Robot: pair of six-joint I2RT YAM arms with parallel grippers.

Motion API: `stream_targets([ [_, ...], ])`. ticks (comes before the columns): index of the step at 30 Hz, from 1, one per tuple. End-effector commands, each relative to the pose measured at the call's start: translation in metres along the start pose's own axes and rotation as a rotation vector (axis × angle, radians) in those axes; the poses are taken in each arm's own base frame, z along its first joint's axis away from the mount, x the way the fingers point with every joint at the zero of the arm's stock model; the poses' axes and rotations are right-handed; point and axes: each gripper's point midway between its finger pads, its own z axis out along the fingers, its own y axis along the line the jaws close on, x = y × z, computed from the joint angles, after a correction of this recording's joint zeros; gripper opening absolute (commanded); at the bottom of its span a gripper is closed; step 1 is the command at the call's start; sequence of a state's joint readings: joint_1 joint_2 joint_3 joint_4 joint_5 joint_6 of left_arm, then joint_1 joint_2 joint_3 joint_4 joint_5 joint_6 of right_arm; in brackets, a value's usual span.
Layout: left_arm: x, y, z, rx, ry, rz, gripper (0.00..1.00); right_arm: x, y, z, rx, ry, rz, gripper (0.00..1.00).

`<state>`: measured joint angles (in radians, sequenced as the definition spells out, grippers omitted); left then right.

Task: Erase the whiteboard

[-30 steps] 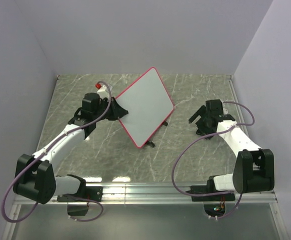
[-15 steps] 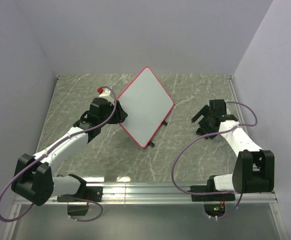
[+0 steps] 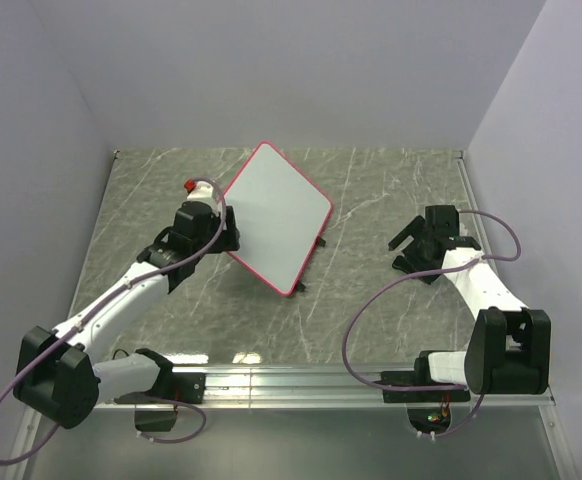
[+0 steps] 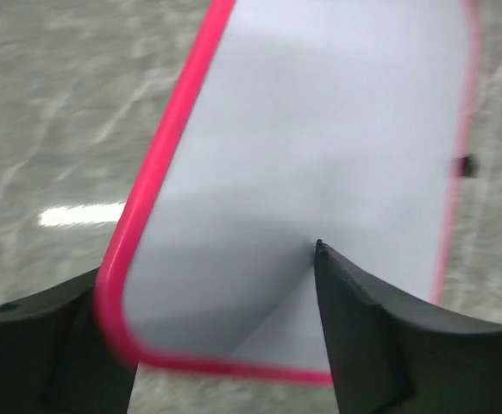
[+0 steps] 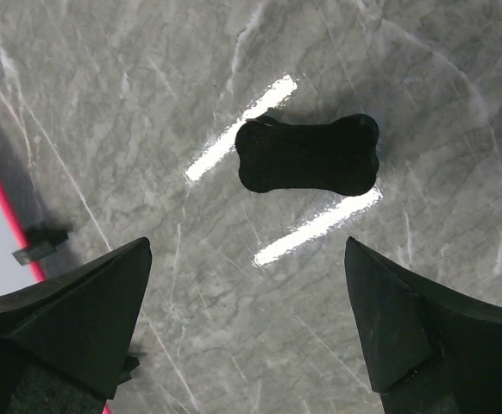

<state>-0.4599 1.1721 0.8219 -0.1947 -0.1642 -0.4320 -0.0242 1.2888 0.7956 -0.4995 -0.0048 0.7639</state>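
Note:
The whiteboard (image 3: 276,218), white with a pink-red rim, stands tilted over the middle of the table, its face blank. My left gripper (image 3: 227,233) is shut on its left corner. In the left wrist view one finger (image 4: 372,336) lies on the white face of the whiteboard (image 4: 320,147) and the other is behind the rim; the gripper (image 4: 208,345) holds the bottom corner. My right gripper (image 3: 411,246) is open and empty at the right. In the right wrist view the gripper (image 5: 247,319) hovers just short of a dark bone-shaped block (image 5: 307,155) lying on the table.
The grey marble table (image 3: 371,300) is walled at the back and both sides. Two black clip feet (image 3: 320,241) hang at the board's lower right edge. The board's rim (image 5: 5,211) and one clip foot (image 5: 37,247) show at the left of the right wrist view.
My left arm has swung the whiteboard leftward and turned it, so its top corner now sits further left. My right gripper has shifted slightly right and stays open.

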Motion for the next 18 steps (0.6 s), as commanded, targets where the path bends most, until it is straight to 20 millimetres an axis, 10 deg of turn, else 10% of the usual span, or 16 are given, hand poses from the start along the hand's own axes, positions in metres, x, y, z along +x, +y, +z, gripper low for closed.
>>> stream_targets([
  [1, -0.008, 0.047, -0.020, -0.210, -0.002, 0.138, 0.77, -0.010, 0.003, -0.005, -0.027, -0.045, -0.003, 1.00],
  [11, -0.035, 0.031, -0.041, -0.137, -0.060, 0.156, 0.88, -0.007, 0.006, -0.002, -0.050, -0.032, 0.017, 1.00],
  [18, -0.096, 0.016, -0.074, -0.123, -0.182, 0.151, 0.91, -0.013, 0.014, -0.005, -0.078, -0.052, 0.017, 1.00],
])
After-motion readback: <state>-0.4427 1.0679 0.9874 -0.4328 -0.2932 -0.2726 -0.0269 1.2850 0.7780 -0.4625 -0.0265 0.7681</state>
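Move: The whiteboard's middle lies about 9 cm to the left gripper's right, 5 cm ahead and 8 cm below. Its raised near-left corner is right at the parted fingers, some 2 cm to their left. The two black feet stand on the table roughly 15 cm below that gripper: one level with it and 19 cm to its right, the other 15 cm right and 9 cm back. From the idle right hand, the board's middle is about 28 cm left and 7 cm ahead. Spread the left fingers, already well apart around the whiteboard's raised corner, somewhat wider still, and back them out to the left by about 4 cm and slightly towards the base, rolling the hand some 10 degrees so its left side rises. Once that sideways slide slows, lift about 6 cm, up and clear of the board. ##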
